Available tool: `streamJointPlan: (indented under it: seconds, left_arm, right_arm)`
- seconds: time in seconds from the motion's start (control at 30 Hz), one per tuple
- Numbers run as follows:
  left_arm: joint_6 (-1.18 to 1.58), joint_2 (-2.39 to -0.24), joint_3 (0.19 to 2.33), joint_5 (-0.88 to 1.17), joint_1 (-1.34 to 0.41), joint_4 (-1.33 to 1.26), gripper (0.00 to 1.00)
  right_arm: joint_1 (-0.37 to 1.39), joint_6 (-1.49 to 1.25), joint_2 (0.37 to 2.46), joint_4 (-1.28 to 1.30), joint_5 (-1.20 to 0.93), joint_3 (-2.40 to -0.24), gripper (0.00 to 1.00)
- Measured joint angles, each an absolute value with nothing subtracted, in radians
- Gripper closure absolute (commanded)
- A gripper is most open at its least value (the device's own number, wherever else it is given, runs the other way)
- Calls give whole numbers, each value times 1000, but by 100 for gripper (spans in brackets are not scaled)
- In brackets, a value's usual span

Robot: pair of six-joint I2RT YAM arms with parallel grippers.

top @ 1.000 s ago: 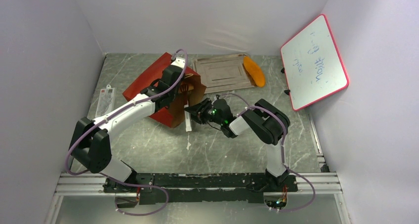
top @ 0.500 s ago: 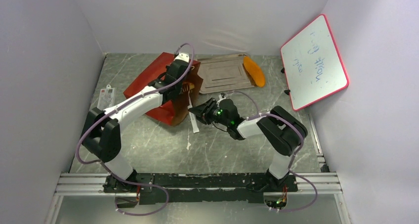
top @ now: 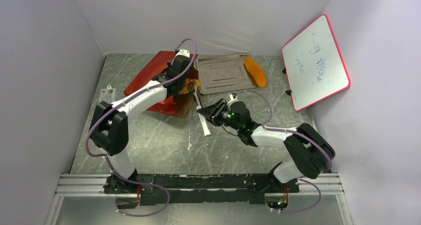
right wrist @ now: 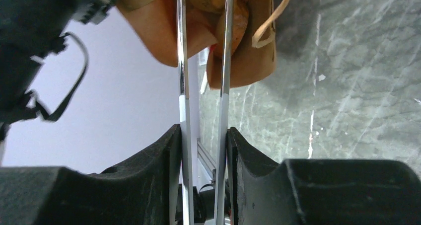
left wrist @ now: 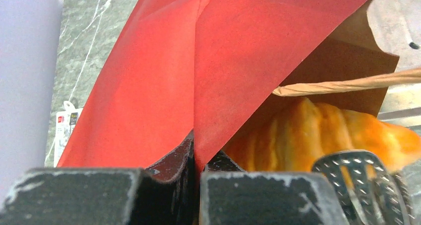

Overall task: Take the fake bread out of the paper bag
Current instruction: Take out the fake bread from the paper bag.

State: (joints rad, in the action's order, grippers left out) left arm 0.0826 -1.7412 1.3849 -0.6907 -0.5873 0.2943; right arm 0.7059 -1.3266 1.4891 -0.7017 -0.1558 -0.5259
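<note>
The red paper bag [top: 145, 82] lies on its side with its brown mouth facing right. My left gripper [top: 181, 83] is shut on the bag's red edge [left wrist: 198, 111] at the mouth. A golden-orange ridged fake bread [left wrist: 322, 133] shows inside the opening, under the cord handle [left wrist: 347, 83]. My right gripper [right wrist: 203, 140] is shut on a pair of metal tongs [right wrist: 181, 86], squeezing both blades. The tongs [top: 201, 113] reach toward the bag's mouth, and their tips flank an orange bread piece [right wrist: 236, 14]. Another orange crescent [top: 255, 71] lies on the silver tray [top: 221, 73].
A pink-framed whiteboard [top: 316, 61] leans on the right wall. A small white card [top: 106, 97] lies at the left by the wall. The tray sits just behind the bag's mouth and the right gripper [top: 218, 111].
My left gripper has carried the bag's mouth slightly back. My right arm has swung right with the tongs, whose blades have closed slightly.
</note>
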Motion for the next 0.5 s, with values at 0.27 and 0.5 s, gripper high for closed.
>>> streamJointPlan:
  seconds: [0.27,0.5]
  left_arm:
    - [86,-1805,1422,-692,-553,296,93]
    - [86,-1848,1426,-691,-540,294,93]
  right_arm:
    - [706,-1285,1324,-607,-98,-520,100]
    - [700,-1257,1225,-542,-32,-520,100]
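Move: The bread, already gripped in the tongs the right hand holds, sits at the mouth of the paper bag about 13 cm ahead of that hand, 4 cm to its left and 5 cm lower. The bag's middle is some 15 cm ahead, 19 cm left and 7 cm lower, and the tray's roughly 20 cm ahead, 10 cm right and 13 cm lower. From the left hand, which pinches the bag's rim, the bread lies about 10 cm right, 3 cm back and 8 cm below. The right hand keeps its grip on the tongs and lifts the bread up by about 6 cm and some 3 cm to the right, out of the bag's mouth, while the wrist tips the fingers up and turns slightly clockwise, roughly 10 degrees in all. Meanwhile the left hand keeps the rim pinched shut between its fingers and eases it down about 3 cm, also forward and a little left, holding the bag back from the departing bread. ##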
